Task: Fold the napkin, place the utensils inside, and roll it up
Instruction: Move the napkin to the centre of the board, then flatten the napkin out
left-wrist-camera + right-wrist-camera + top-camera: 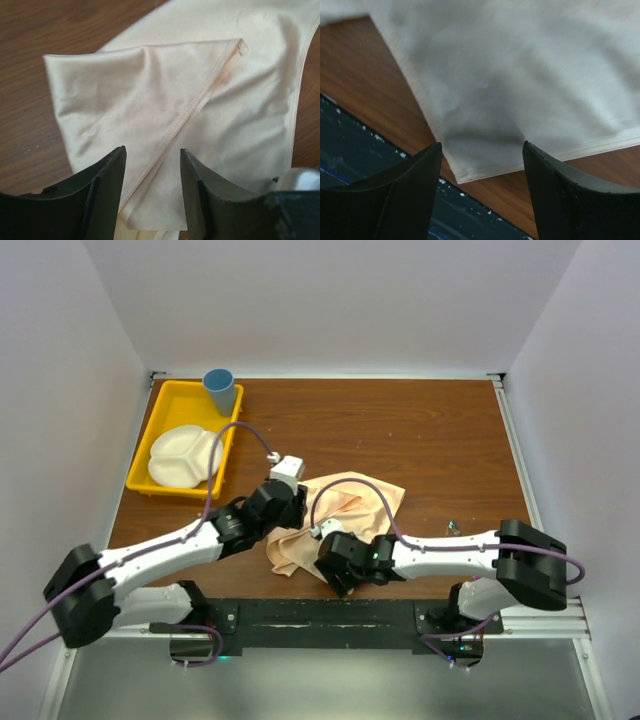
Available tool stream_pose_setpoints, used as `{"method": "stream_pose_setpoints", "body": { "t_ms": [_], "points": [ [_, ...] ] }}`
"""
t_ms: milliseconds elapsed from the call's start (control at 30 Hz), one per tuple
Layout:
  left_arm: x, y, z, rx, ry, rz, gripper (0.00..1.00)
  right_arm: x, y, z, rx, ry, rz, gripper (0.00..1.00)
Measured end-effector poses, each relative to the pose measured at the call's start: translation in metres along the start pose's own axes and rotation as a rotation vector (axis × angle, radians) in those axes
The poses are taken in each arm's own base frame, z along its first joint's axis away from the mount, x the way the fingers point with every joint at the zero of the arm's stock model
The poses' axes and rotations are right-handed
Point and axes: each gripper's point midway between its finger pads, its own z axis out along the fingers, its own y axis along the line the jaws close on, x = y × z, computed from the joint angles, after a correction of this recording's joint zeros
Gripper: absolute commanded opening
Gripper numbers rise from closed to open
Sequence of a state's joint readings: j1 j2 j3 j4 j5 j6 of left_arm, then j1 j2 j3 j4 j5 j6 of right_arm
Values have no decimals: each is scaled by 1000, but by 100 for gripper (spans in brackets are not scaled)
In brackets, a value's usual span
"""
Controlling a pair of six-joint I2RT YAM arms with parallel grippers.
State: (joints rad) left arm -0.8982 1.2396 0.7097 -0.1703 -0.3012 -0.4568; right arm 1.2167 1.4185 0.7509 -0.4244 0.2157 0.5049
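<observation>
The peach-orange napkin [352,496] lies rumpled and partly folded on the wooden table between both arms. In the left wrist view a triangular flap of the napkin [150,90] lies over the rest, and its hem runs down between my fingers. My left gripper [296,508] [152,149] is open and straddles that hem from well above the cloth. My right gripper [322,570] [482,143] is open over the napkin's [520,75] near corner, holding nothing. Of the utensils, only a small shiny metal bit [453,528] shows behind the right arm.
A yellow tray [165,405] at the back left holds a white divided plate [185,455], with a blue cup [220,390] at its far corner. The black rail [370,150] along the table's near edge lies just under the right gripper. White walls close in three sides.
</observation>
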Motion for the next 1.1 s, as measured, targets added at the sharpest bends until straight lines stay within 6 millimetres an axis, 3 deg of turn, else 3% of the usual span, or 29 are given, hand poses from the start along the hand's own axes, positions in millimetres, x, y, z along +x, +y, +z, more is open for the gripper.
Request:
{"method": "stream_pose_setpoints", "body": {
  "t_ms": [67, 267, 367, 400, 467, 567, 667, 833, 967, 1100],
  "points": [
    [-14, 8, -17, -24, -76, -64, 54, 17, 8, 1, 4, 27, -34, 70],
    [-39, 31, -60, -64, -238, -202, 61, 25, 14, 5, 32, 27, -52, 57],
    [-42, 35, -68, -68, -259, -219, 71, 18, 18, 8, 39, 5, -42, 34],
    [-41, 35, -68, -70, -255, -216, 74, 16, 19, 9, 41, -4, -35, 15],
    [-35, 35, -65, -73, -231, -203, 80, 12, 15, 10, 60, -16, -29, 0],
    [-24, 31, -56, -66, -179, -169, 81, 2, -5, 5, 108, -34, 16, 0],
    [-14, 29, -47, -65, -131, -128, 79, -29, -42, -16, 152, -116, 120, 0],
    [-10, 19, -38, -24, -100, -74, 77, -114, -96, -82, 182, -361, 274, 0],
    [-20, 6, -36, 37, -123, -62, 89, -172, -124, -121, 211, -481, 316, 0],
    [-23, -7, -25, 79, -109, -51, 89, -208, -140, -135, 219, -524, 325, 0]
  ]
}}
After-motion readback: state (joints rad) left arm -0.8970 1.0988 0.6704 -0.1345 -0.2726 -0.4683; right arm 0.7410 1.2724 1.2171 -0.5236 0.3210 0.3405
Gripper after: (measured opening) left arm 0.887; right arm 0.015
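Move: The napkin's near corner lies just under my right hand's open fingers, about 2 cm back, 1 cm left and 2 cm below. From that hand, the napkin's middle is some 15 cm ahead and dead in line; its left corner is about 10 cm ahead and 14 cm left, its far right corner some 22 cm ahead and 14 cm right. From my raised left hand, the near corner is about 13 cm back, 8 cm right and 9 cm down. With my right hand I ease a couple of centimetres back and down, shut the fingers on the napkin's near corner, then sweep it about 20 cm forward and as much up, slightly right, over the cloth, the wrist turning clockwise and tipping the fingers forward. My left hand lifts some 7 cm, swinging left and back again, and opens wider, free of the cloth. ##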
